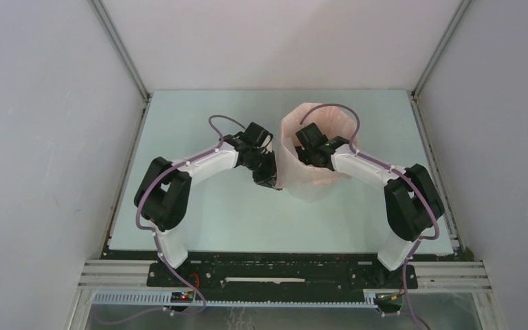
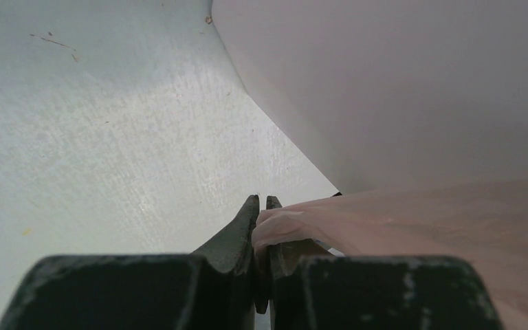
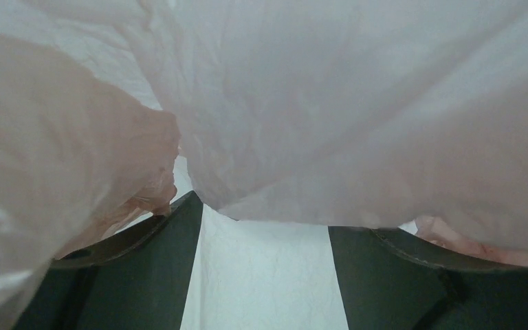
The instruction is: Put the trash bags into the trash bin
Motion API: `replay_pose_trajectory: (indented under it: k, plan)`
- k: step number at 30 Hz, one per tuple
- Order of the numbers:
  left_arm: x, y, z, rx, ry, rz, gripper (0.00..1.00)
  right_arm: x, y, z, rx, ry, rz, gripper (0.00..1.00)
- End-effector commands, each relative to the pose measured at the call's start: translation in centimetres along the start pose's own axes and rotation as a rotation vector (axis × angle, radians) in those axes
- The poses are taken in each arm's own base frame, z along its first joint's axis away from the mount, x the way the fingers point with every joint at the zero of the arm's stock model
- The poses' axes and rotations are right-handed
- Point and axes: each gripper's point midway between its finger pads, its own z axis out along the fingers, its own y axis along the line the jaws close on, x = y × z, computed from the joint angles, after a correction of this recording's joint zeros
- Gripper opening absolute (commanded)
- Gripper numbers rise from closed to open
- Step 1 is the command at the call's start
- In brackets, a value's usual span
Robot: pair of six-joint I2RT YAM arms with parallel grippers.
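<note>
The trash bin [image 1: 307, 187] stands mid-table with the pale-pink trash bag [image 1: 295, 127] pulled over it, film covering its rim and sides. My left gripper [image 1: 268, 177] is at the bin's left side, low down, shut on a fold of the pink bag [image 2: 295, 223]; the bin's white wall [image 2: 399, 89] rises just right of it. My right gripper [image 1: 309, 148] reaches down into the bin's mouth. Its fingers [image 3: 152, 258] stand wide apart with pink film [image 3: 357, 117] draped across the tips and nothing pinched between them.
The pale green table top [image 1: 199, 220] runs to white enclosure walls at the back and sides [image 1: 55, 137]. Both arm bases sit on the black rail at the near edge [image 1: 282, 271]. The bin stands between the two arms.
</note>
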Motion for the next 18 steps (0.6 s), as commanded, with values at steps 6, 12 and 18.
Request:
replay_pose_trajectory:
  k: [6,12,18]
  plan:
    - [-1.1,-2.4,-1.6,0.058,-0.052,0.067,0.12,-0.7,0.5,-2.5,-0.037,-0.058,0.04,0.77]
    - [-1.3,-2.0,-1.7,0.029,-0.057,0.098,0.13,-2.6,0.5,-6.6,-0.058,-0.125,0.035,0.78]
    - [-1.0,-1.7,-1.6,0.026,-0.046,0.095,0.13,-1.7,-0.1,-4.8,-0.015,-0.074,0.027,0.79]
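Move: Inside the lined bin, the right hand, open and empty, has the trash bag's middle about level with it fore-and-aft and sideways, some 4 cm above the hand point; the trash bin around it is centred on much the same spot. From the left hand, pinching the bag's edge outside the near-left wall, the bag's middle and the bin's lie about 5 cm ahead, 14 cm to the right and 3 cm higher. Lingering low in the bag at first, the right hand then rises about 5 cm, easing back some 1 cm, away from the bin's bottom towards its mouth. Its fingers stay wide open and the wrist tips only about 5 degrees; the left hand stays put and keeps its pinch on the bag's edge. ##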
